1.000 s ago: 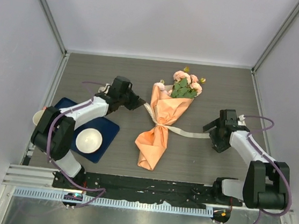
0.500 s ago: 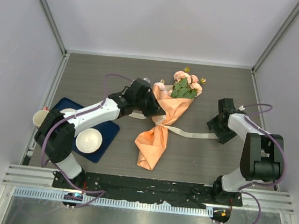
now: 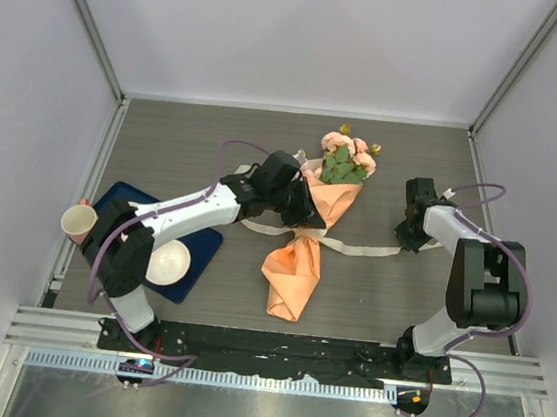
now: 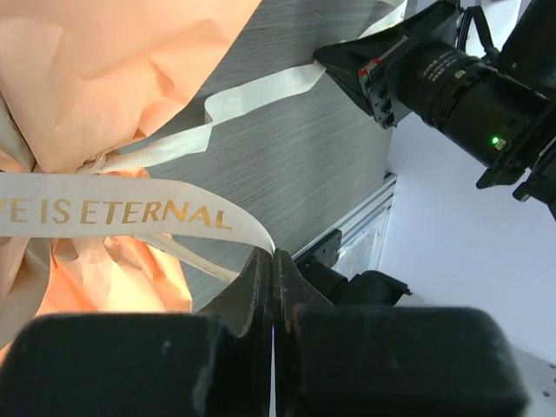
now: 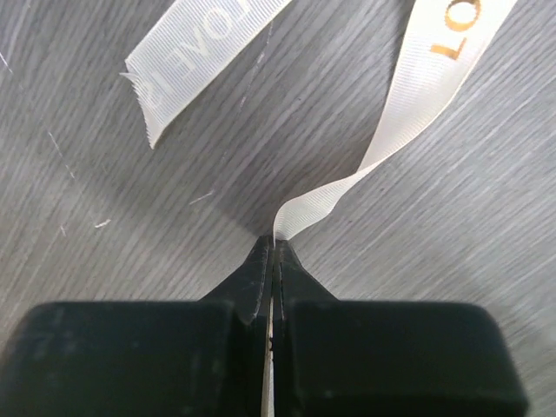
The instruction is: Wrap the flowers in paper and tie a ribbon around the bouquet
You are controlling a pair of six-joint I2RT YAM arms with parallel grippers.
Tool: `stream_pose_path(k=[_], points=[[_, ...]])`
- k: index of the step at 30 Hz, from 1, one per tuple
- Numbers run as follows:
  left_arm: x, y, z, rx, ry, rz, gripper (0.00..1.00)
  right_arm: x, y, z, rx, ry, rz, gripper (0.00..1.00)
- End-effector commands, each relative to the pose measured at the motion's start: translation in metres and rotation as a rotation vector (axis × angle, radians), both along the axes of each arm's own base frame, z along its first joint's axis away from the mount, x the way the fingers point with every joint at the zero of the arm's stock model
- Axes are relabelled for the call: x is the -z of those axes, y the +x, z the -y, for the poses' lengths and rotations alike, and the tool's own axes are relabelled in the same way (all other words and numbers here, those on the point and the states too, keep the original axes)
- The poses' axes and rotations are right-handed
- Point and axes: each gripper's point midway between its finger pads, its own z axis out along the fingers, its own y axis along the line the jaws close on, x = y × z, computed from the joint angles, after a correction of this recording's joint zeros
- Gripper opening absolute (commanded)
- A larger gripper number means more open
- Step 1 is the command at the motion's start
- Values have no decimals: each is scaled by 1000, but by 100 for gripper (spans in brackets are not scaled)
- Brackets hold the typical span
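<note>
The bouquet (image 3: 308,234) lies mid-table, with pink flowers (image 3: 347,159) poking out of a cone of orange paper (image 3: 293,276). A cream ribbon (image 3: 356,249) with gold lettering is wound around its waist. My left gripper (image 3: 304,209) is held above the bouquet's waist and is shut on one ribbon strand (image 4: 130,211), pinched at its tips (image 4: 274,256). To the right of the bouquet, my right gripper (image 3: 403,234) is low over the table, shut on the other strand (image 5: 417,95), which twists out of its tips (image 5: 274,243). A loose ribbon end (image 5: 200,56) lies nearby.
A dark blue tray (image 3: 206,244) holding a white bowl (image 3: 166,261) sits at the left, with a paper cup (image 3: 79,221) at its far left edge. Grey walls close in the table on three sides.
My left gripper has travelled right with its ribbon strand to the bouquet. The right gripper has shut on the other strand. The cone's lower end has swung slightly right.
</note>
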Motion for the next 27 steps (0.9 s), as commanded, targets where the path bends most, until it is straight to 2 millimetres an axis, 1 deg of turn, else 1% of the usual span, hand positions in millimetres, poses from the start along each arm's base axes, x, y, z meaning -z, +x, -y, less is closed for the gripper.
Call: stream_pose_path(k=[1, 2, 3, 4, 5, 6, 8, 9, 10, 11, 12, 13, 14, 15, 16, 18, 19, 20, 21, 22, 24, 25, 26, 27], points=[[-18, -6, 5, 70, -23, 55, 0, -22, 1, 11, -64, -71, 55, 0], [-16, -7, 3, 73, -15, 63, 0, -42, 8, 3, -128, -57, 127, 0], [-11, -9, -1, 79, 1, 70, 0, -59, 19, -12, -190, -42, 208, 0], [-7, -9, -4, 73, 15, 75, 0, -71, 23, -25, -254, -19, 264, 0], [-5, -8, -5, 72, 14, 84, 0, -85, 27, -46, -361, 35, 319, 0], [5, -11, -9, 70, 27, 78, 0, -113, 32, -65, -432, 62, 423, 0], [2, -9, -9, 55, 5, 106, 0, -149, 38, -94, -544, 133, 536, 0], [11, -11, -13, 43, 11, 95, 0, -171, 39, -120, -639, 221, 615, 0], [8, -11, -13, 25, -1, 101, 0, -192, 40, -142, -709, 261, 669, 0], [13, -12, -14, 16, -11, 112, 0, -204, 40, -158, -756, 293, 700, 0], [14, -12, -15, 4, -18, 124, 0, -220, 40, -177, -809, 345, 744, 0], [14, -11, -17, -9, -20, 140, 0, -234, 39, -207, -884, 392, 763, 0], [13, -12, -18, -34, -33, 164, 0, -242, 37, -224, -924, 437, 775, 0], [15, -14, -20, -43, -31, 166, 0, -248, 35, -243, -972, 493, 775, 0], [10, -13, -17, -53, -56, 189, 0, -253, 32, -275, -1046, 535, 756, 0], [9, -17, -18, -86, -76, 223, 0, -246, 25, -305, -1123, 582, 695, 0], [9, -19, -18, -98, -82, 236, 0, -238, 24, -326, -1169, 656, 637, 0], [9, -26, -17, -103, -99, 251, 0, -233, 16, -341, -1205, 709, 595, 0], [8, -24, -19, -133, -97, 277, 0, -229, 12, -350, -1218, 764, 554, 0], [10, -30, -19, -134, -113, 290, 0, -218, 12, -361, -1224, 821, 496, 0], [5, -27, -23, -176, -121, 334, 0, -212, 3, -375, -1266, 875, 434, 0], [6, -30, -22, -173, -124, 348, 0, -219, 0, -382, -1310, 900, 429, 0], [8, -31, -23, -176, -118, 353, 0, -198, -8, -390, -1317, 909, 328, 0], [8, -29, -25, -187, -112, 362, 0, -207, -10, -398, -1353, 909, 325, 0]])
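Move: Some 29 cm to the right hand's left and about 1 cm farther out lies the place it carries its ribbon end over: the knot at the bouquet's waist, roughly 3 cm higher than the hand. From the knot, the flower heads are about 21 cm farther out and 9 cm right; the paper skirt is 12 cm nearer and 3 cm left. The left hand, gripping the other ribbon end, has the knot about 5 cm ahead, 13 cm below. Sweeping its still-pinched ribbon end about 37 cm left, the right hand rises some 23 cm, crosses above the bouquet's waist and beyond the left hand, then sinks about 5 cm on the far side, its fingers swinging counter-clockwise from steeply down to pointing left. The left hand keeps hold of its own end and eases back and down, about 5 cm each, and slightly left over the paper skirt. ##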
